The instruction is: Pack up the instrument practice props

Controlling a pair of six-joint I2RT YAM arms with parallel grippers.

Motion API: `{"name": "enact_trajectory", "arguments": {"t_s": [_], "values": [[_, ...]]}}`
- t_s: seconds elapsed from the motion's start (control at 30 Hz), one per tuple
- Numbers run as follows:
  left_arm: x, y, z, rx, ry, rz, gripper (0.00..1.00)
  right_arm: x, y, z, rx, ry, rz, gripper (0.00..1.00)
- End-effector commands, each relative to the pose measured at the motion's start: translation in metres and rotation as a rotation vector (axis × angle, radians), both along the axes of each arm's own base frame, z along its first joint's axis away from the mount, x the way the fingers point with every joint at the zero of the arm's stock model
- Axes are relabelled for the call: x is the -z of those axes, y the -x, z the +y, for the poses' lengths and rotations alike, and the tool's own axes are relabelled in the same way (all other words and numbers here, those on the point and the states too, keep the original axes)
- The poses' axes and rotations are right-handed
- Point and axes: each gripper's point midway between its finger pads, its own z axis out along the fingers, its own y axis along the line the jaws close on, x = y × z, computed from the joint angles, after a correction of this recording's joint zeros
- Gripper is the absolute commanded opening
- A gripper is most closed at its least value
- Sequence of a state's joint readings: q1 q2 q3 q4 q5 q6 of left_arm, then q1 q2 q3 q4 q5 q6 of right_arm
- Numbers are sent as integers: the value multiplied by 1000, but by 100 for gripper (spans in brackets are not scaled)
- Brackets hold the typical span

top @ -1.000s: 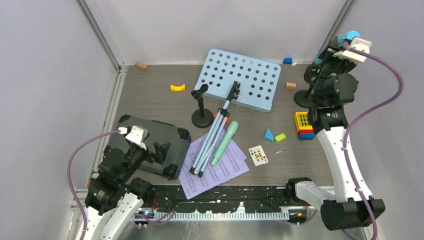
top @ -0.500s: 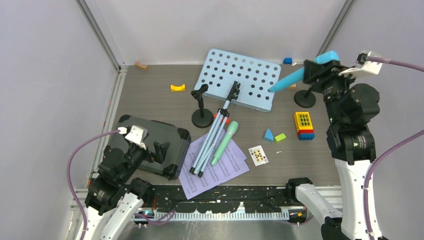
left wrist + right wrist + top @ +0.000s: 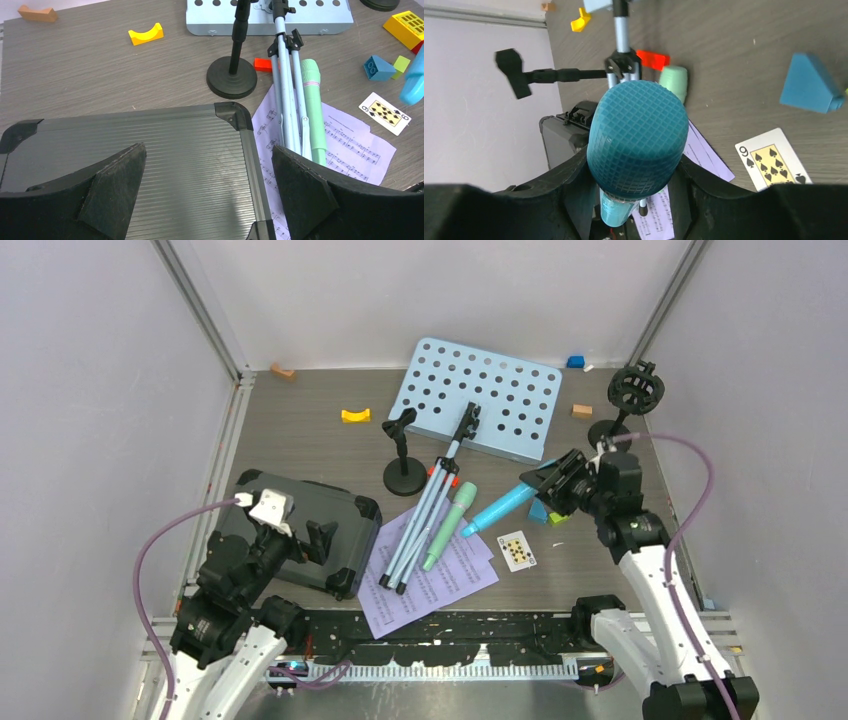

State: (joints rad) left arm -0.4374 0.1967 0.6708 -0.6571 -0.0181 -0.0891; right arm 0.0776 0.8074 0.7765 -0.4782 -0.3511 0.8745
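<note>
My right gripper is shut on the blue microphone, which slants down to the left just above the table near the green microphone. In the right wrist view the blue microphone fills the space between my fingers. The pale blue music rack lies flat, its tripod legs folded across the lilac sheet-music pages. One black mic pole stands mid-table. Another mic pole stands at the back right with its clip holding nothing. My left gripper hangs open over the closed dark case.
A playing card lies to the right of the blue microphone's tip. Small blocks are scattered: a yellow arch, a brown block, an orange block and a blue block by the back wall. Walls close in both sides.
The right arm swung the blue microphone from the back right pole down and forward to the table's middle. The left arm has not moved.
</note>
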Motion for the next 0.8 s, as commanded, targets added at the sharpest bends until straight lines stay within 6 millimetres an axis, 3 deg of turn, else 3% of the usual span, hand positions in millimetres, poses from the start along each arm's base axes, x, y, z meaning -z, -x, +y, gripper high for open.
{"name": "enact_trajectory", "arguments": {"t_s": [0.0,0.1,0.33,0.43,0.67,0.77], "values": [[-3,-5,2,-16,-9,-10,100,21,-3,18,40,-217,23,0],[-3,-4,1,-13,-8,-11,100,54,0,34,11,-227,65,0],[-2,-5,1,-14,-10,-8,100,119,14,82,-155,2,211,0],[-3,-4,2,-15,-8,-13,100,138,7,82,-120,75,227,0],[-3,-5,4,-26,-7,-18,100,148,-16,63,8,170,189,1],[-2,-6,3,-24,-11,-9,100,158,-20,62,5,204,202,6]]}}
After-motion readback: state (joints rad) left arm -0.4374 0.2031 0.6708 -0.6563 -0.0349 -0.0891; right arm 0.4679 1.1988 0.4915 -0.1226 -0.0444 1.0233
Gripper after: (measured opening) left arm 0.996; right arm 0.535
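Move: The blue microphone, already in the right hand, is bound for the open strip of sheet music beside the green microphone, about 8 cm back, 12 cm left and 21 cm below that hand. From the same hand, the green microphone is roughly 17 cm left and 4 cm back, the playing card about 9 cm back and 1 cm left, and the blue block some 4 cm right, all near table level. The strip is about 30 cm right of the left hand, 2 cm ahead and 22 cm below. The blue microphone, still pinched near its head, is lowered about 17 cm by the right hand towards the sheet music, quickly then easing off. The hand also swings left and slightly back towards the green microphone, then eases a little forward and right late on, its wrist tipping some 20 degrees further down. The fingers keep their hold. ##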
